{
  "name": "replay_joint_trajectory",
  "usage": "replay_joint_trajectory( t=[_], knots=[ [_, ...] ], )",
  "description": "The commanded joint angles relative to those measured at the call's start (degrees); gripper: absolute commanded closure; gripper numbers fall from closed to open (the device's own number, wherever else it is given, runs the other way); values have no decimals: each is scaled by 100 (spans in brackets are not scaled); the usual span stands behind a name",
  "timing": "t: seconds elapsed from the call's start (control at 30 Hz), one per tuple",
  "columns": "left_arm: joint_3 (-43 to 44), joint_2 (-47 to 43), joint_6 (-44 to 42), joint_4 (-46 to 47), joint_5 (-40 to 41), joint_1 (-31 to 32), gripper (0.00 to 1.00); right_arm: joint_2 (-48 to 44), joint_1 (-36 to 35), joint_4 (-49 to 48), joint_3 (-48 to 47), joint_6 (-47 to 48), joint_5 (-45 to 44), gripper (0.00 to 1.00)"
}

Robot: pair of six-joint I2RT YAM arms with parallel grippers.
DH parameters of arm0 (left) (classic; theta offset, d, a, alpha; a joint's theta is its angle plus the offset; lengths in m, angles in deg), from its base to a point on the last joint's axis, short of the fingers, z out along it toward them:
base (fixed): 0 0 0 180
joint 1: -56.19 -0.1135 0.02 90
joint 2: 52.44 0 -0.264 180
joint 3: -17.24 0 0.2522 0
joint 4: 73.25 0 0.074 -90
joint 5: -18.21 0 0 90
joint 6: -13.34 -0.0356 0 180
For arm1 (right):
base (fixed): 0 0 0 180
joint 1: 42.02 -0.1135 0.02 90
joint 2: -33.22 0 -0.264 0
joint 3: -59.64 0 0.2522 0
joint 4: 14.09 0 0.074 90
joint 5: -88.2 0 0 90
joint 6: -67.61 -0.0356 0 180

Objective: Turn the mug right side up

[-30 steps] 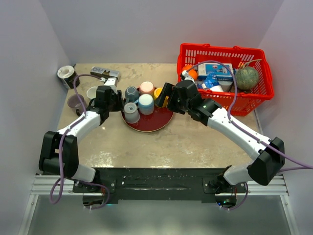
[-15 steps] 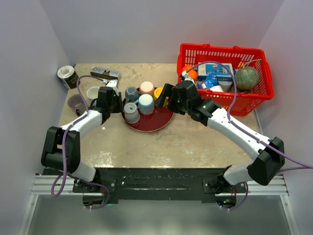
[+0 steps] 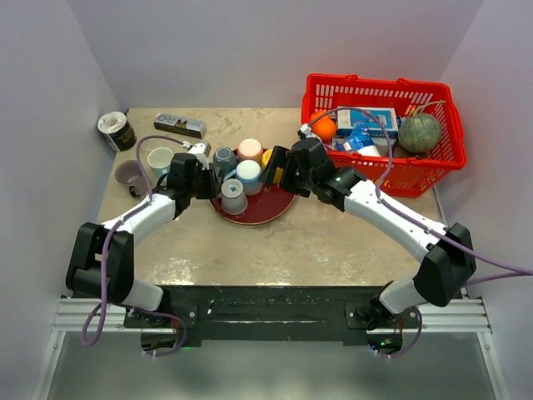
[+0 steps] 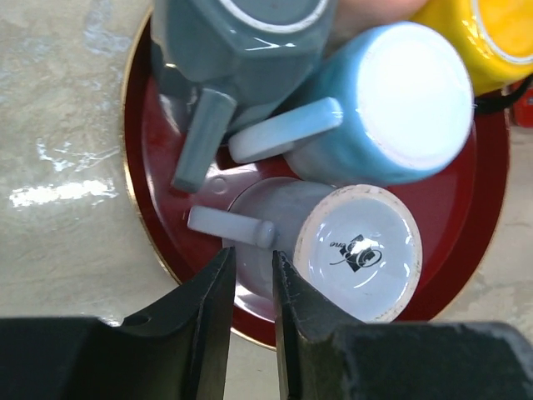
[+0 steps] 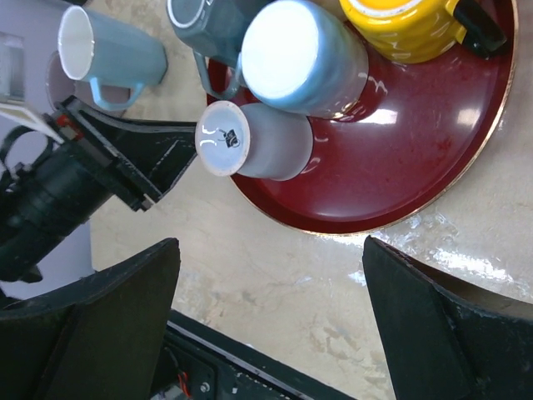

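A pale lavender mug (image 3: 233, 196) (image 4: 358, 250) (image 5: 258, 146) stands upside down at the near left of the red tray (image 3: 266, 208) (image 4: 475, 192), its base with a black logo facing up. Its handle (image 4: 225, 227) sticks out to the left in the left wrist view. My left gripper (image 3: 211, 180) (image 4: 251, 254) sits at the root of that handle, jaws only a narrow gap apart; whether they pinch the handle does not show. My right gripper (image 3: 280, 167) (image 5: 271, 250) hangs wide open over the tray's right side, holding nothing.
On the tray, also upside down: a light blue mug (image 3: 247, 173), a grey-blue mug (image 3: 223, 157), a pink mug (image 3: 250, 148) and a yellow mug (image 3: 267, 156). Left of the tray stand a teal mug (image 3: 159, 158) and a purple mug (image 3: 129, 175). A red basket (image 3: 375, 79) stands at the back right.
My left gripper has moved right to the tray's edge and its jaws have narrowed. The lavender mug has shifted slightly toward the near right. The right gripper stays wide open.
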Motion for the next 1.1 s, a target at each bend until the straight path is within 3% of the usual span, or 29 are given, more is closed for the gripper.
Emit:
replay_joint_trajectory(
  t=[0.0, 0.4, 0.5, 0.53, 0.73, 0.9, 1.07],
  knots=[
    [-130, -341, 301, 321, -488, 184, 71, 295, 15, -259, -42, 138, 376, 6],
    [-525, -429, 276, 910, -1279, 431, 71, 929, -64, -452, -33, 270, 473, 9],
    [-150, -456, -398, 237, -1297, 431, 59, 850, -65, -373, -24, 305, 473, 9],
    [9, -482, -523, -367, -1228, 439, 50, 832, -64, -277, -42, 340, 456, 9],
    [239, -798, -1543, -838, -884, 448, 31, 656, -64, -92, -15, 445, 315, 8],
    [538, -359, -2526, -1313, -1437, 457, 30, 630, -73, 14, -95, 525, 271, 8],
    [521, -227, -2897, -1182, -1657, 483, 31, 630, -64, 110, -130, 560, 271, 8]
  ],
)
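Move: The upside-down grey mug the left hand is working on has its middle about 5 cm to that hand's right, level with it in reach and roughly in height. From the left hand the white-and-blue mug stands some 7 cm ahead and 9 cm right, the dark blue mug 10 cm ahead and 2 cm right. From the right hand the grey mug lies about 6 cm ahead, 10 cm left and 14 cm down; the white-and-blue mug is some 13 cm ahead and 6 cm left. Rightward and back by about 5 cm, the left hand keeps pushing the grey mug by its handle side with partly closed fingers, then opens them well apart, comes free with a small bob up and partway down, and turns clockwise some 30 degrees. The wide-open right hand first sinks about 7 cm and edges left towards the mug, tipping slightly down, then eases up a centimetre without touching it. ##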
